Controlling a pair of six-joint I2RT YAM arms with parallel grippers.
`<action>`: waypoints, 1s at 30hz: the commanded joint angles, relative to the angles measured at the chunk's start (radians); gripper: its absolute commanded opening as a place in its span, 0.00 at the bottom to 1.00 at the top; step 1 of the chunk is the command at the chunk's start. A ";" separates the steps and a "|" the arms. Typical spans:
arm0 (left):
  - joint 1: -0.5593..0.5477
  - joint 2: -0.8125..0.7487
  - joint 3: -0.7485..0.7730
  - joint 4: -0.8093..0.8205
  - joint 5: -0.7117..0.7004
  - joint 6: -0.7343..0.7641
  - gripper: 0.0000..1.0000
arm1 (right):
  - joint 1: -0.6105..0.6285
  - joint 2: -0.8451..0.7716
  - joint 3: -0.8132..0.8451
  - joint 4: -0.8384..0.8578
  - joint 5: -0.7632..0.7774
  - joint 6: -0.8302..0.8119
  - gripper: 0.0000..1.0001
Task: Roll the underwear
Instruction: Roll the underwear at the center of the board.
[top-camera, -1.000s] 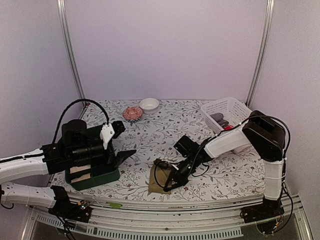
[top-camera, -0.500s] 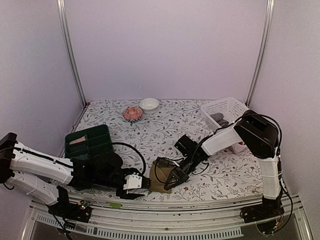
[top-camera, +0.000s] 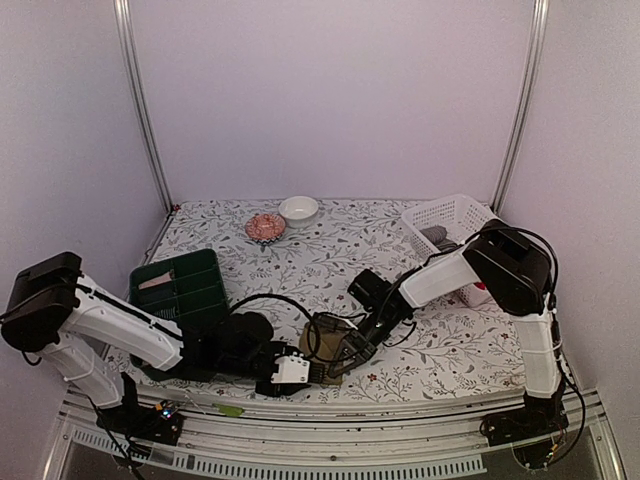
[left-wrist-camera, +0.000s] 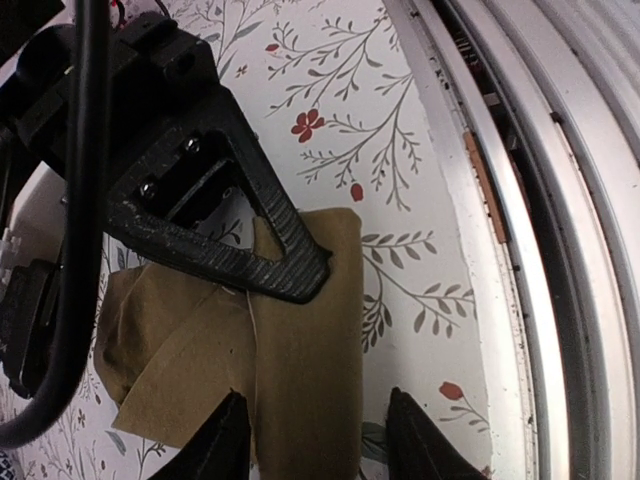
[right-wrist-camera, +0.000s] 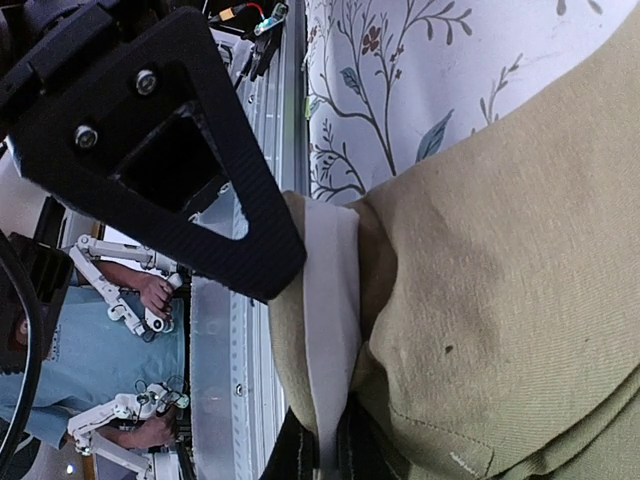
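The khaki-tan underwear (top-camera: 328, 332) lies partly folded near the table's front edge. My right gripper (top-camera: 340, 358) is shut on it; in the right wrist view its fingertips (right-wrist-camera: 325, 455) pinch the white-lined edge of the tan cloth (right-wrist-camera: 500, 250). My left gripper (top-camera: 308, 368) has come in low from the left. In the left wrist view it (left-wrist-camera: 320, 440) stands open, straddling the near edge of the folded underwear (left-wrist-camera: 300, 330); one tip is over the cloth, the other over the table. The right gripper's black finger (left-wrist-camera: 210, 245) rests on the cloth's far side.
A green bin (top-camera: 185, 285) stands at the left. A white basket (top-camera: 455, 218) holding grey garments (top-camera: 435, 237) sits at the back right. A white bowl (top-camera: 298, 208) and a pink-filled dish (top-camera: 265, 227) are at the back. The metal front rail (left-wrist-camera: 560, 250) runs just beside the cloth.
My left arm swung from the green bin down to the front edge, reached the khaki underwear and narrowed its jaws. The right gripper kept its grip and shifted the cloth slightly.
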 joint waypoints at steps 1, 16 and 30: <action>-0.016 0.043 0.037 0.044 -0.016 0.037 0.44 | -0.005 0.087 -0.019 -0.045 0.075 -0.009 0.00; 0.050 0.077 0.115 -0.205 0.175 -0.088 0.01 | -0.048 -0.169 -0.134 0.100 0.302 0.012 0.32; 0.235 0.232 0.300 -0.418 0.555 -0.156 0.00 | -0.058 -0.828 -0.448 0.258 0.881 0.055 0.46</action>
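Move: The underwear's rolled near edge, a strip lying left-right, is centred about 2 cm to the right of my left hand and 1 cm below, its left part between my open fingers. My right hand already pinches its right part, with the roll's middle about 2 cm to that hand's left, level with it. The still-flat cloth is centred roughly 6 cm ahead of my left hand and 2 cm to its right; the green organizer box stands some 27 cm left and 12 cm ahead. My left hand sinks about 1 cm and closes on the left part of the roll. Once it has its pinch, my right hand opens, lets go and backs off to the right, forward and up, about 12 cm in all, its wrist unwinding. Meanwhile my left hand keeps its pinch and turns some 25 degrees, top going forward over the flat cloth, easing a centimetre or two forward after a small dip back. ##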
